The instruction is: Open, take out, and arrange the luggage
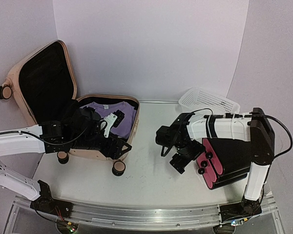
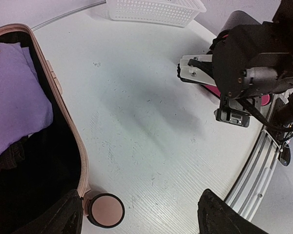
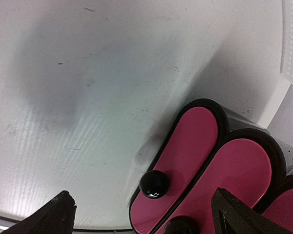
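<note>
The pale pink luggage (image 1: 44, 80) lies open at the left, its black-lined lid standing up against the left wall. A purple shirt (image 1: 100, 108) and dark clothes lie in the lower half. My left gripper (image 1: 118, 147) hangs open over the suitcase's front right corner. In the left wrist view its fingers straddle the bare table beside the rim (image 2: 68, 124) and a pink wheel (image 2: 106, 210), holding nothing. My right gripper (image 1: 178, 163) is open and empty, low over the table, next to a black case with pink lids (image 3: 195, 146).
A white mesh basket (image 1: 210, 101) stands at the back right. The black case with pink lids and black knobs (image 1: 224, 165) lies at the right under the right arm. A metal rail (image 1: 146, 214) runs along the table's near edge.
</note>
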Robot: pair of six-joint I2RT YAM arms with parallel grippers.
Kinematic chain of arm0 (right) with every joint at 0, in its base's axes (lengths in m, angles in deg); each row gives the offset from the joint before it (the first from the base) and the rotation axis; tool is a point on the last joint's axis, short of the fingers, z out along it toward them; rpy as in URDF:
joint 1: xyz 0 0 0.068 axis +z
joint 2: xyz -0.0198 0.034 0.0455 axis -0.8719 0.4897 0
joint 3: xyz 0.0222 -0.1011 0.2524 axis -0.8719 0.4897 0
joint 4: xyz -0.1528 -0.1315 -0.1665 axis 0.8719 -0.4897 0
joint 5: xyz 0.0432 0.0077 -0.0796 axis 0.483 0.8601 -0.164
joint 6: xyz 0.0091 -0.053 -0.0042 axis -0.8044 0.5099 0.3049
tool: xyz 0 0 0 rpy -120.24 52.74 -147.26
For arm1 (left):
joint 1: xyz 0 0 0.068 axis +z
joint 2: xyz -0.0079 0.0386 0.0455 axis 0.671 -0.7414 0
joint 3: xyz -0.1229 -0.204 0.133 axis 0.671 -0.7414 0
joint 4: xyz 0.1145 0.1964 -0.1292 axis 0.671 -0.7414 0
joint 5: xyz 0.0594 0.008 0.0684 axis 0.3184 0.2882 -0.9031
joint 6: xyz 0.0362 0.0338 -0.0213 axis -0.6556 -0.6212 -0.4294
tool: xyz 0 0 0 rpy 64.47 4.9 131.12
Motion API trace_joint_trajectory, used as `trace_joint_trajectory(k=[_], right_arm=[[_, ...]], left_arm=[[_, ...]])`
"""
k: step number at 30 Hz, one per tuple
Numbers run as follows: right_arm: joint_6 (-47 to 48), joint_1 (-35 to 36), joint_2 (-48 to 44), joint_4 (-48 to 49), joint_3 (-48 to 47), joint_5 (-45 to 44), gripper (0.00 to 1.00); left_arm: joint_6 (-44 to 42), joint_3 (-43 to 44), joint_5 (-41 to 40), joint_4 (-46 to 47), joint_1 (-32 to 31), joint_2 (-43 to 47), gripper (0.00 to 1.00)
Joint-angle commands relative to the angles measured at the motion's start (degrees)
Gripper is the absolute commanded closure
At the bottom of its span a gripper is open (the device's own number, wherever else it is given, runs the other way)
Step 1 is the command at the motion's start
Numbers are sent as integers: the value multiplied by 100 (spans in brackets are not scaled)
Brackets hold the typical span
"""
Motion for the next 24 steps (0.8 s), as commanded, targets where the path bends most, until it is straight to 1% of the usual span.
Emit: trace_joint_trajectory(k=[1, 7, 14, 18, 20, 24], right_arm=[[-321, -233, -63, -106, 296, -599, 2], [-664, -739, -378, -149, 639, -877, 2], [-706, -1018, -450, -139, 626, -1070, 2], [-562, -1066, -497, -140, 491, -1132, 2], [-352, -1057, -518, -84, 203, -896, 2], [701, -1000, -612, 545, -370, 98, 2]], left_arm=[[43, 105, -59, 112, 3, 263, 18], [29, 182, 11, 122, 0, 143, 18], [37, 215, 96, 138, 1, 67, 18], [71, 168, 84, 137, 3, 166, 18], [73, 135, 64, 138, 0, 200, 18], [64, 114, 35, 129, 2, 229, 18]])
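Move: The drawer cabinet's middle lies about 18 cm to the right of the right hand and 1 cm back, roughly 2 cm lower, with its pink drawer fronts and black knobs facing the hand. The white basket stands some 26 cm ahead and 10 cm to the right; the open suitcase's lower shell is about 38 cm left and 12 cm ahead. From the left hand, the cabinet is some 48 cm right, about level fore and aft, and 16 cm lower. Rightward and then increasingly forward, the right hand sweeps about 7.5 cm with its open fingers pointing down, its right-hand finger pushing the drawer cabinet along by the fronts. The wrist turns clockwise some 13 degrees on the way; the hand sinks about a centimetre, then rises again and eases back left by 1.5 cm at the finish. ##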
